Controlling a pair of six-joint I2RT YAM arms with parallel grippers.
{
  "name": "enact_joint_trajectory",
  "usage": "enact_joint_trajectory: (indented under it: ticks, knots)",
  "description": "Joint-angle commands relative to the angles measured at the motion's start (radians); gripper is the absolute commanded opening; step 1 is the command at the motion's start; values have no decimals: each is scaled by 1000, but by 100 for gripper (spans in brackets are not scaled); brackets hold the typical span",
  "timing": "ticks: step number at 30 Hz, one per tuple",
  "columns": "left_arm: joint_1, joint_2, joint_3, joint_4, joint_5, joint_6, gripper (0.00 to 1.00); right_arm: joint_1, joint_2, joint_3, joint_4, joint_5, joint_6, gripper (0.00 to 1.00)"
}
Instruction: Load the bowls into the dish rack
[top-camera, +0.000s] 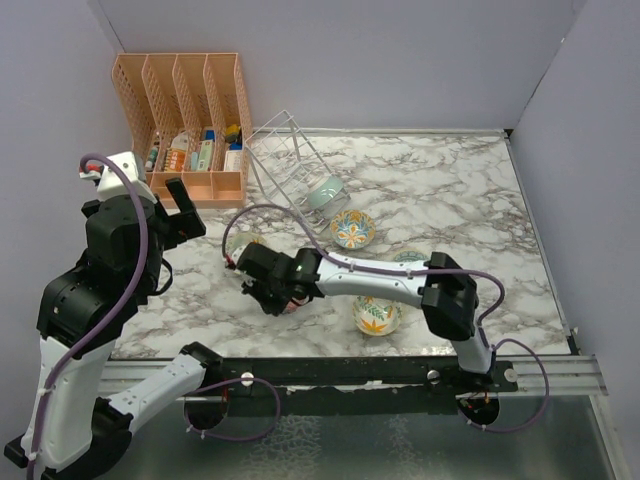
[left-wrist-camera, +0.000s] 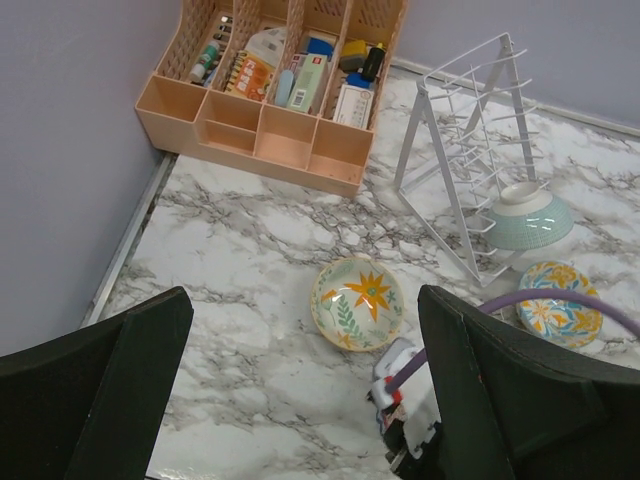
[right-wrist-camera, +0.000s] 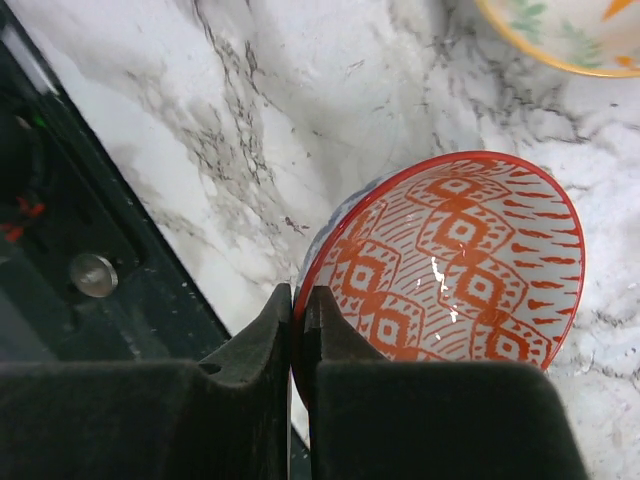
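Observation:
My right gripper (right-wrist-camera: 303, 300) is shut on the rim of the red-patterned bowl (right-wrist-camera: 460, 260), one finger inside and one outside; from above, that gripper (top-camera: 280, 298) is at the table's front middle. The white wire dish rack (top-camera: 285, 150) (left-wrist-camera: 455, 150) holds a teal bowl (top-camera: 325, 195) (left-wrist-camera: 527, 218). A blue-and-yellow bowl (top-camera: 352, 230) (left-wrist-camera: 560, 315) lies just in front of the rack. A cream bowl with an orange flower (left-wrist-camera: 357, 302) (top-camera: 243, 243) sits beside the right wrist. Another cream leaf-print bowl (top-camera: 377, 315) lies near the front. My left gripper (top-camera: 180, 215) (left-wrist-camera: 300, 400) hangs open and empty above the left side.
An orange slotted organizer (top-camera: 185, 110) (left-wrist-camera: 280, 100) with small items stands at the back left against the wall. One more bowl (top-camera: 408, 258) shows partly behind the right arm. The black rail (right-wrist-camera: 90, 270) at the table's near edge is close to the held bowl.

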Motion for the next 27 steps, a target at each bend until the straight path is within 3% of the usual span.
enact_joint_trajectory:
  ticks: [1,7,14,21,27]
  knots:
    - [-4,10,30,44,-34,42,99,-144,-171,2,53,-128,145,1]
    - [-4,38,58,59,-22,65,99,-348,-280,-101,386,-407,345,1]
    - [-4,73,98,60,-17,91,99,-516,-302,-263,968,-531,718,1]
    - [-4,93,112,51,-7,96,99,-599,-236,-367,1437,-377,987,1]
    - [-4,113,113,58,14,111,99,-633,-190,-417,1619,-137,1073,1]
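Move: The dish rack, where the red-patterned bowl pinched in the right hand is going, has its middle about 26 cm ahead of that hand, 4 cm to its right and 4 cm higher. The green bowl low in the rack lies 24 cm ahead and 10 cm right, the blue-flower bowl 17 ahead, 16 right, 7 down, and the orange-flower bowl 11 ahead, 8 left, 7 down. From the left hand the rack is roughly 20 cm ahead, 20 right and 28 below. Keeping its pinch on the rim of the red-patterned bowl, the right hand sweeps about 25 cm forward and over 20 cm up, edging slightly right, over the open table to the rack's upper part. On the way the wrist turns nearly 90 degrees, swinging the fingers from steeply down to level, pointing left and forward, while the empty left hand eases some 3 cm forward and up with its fingers still wide open. ##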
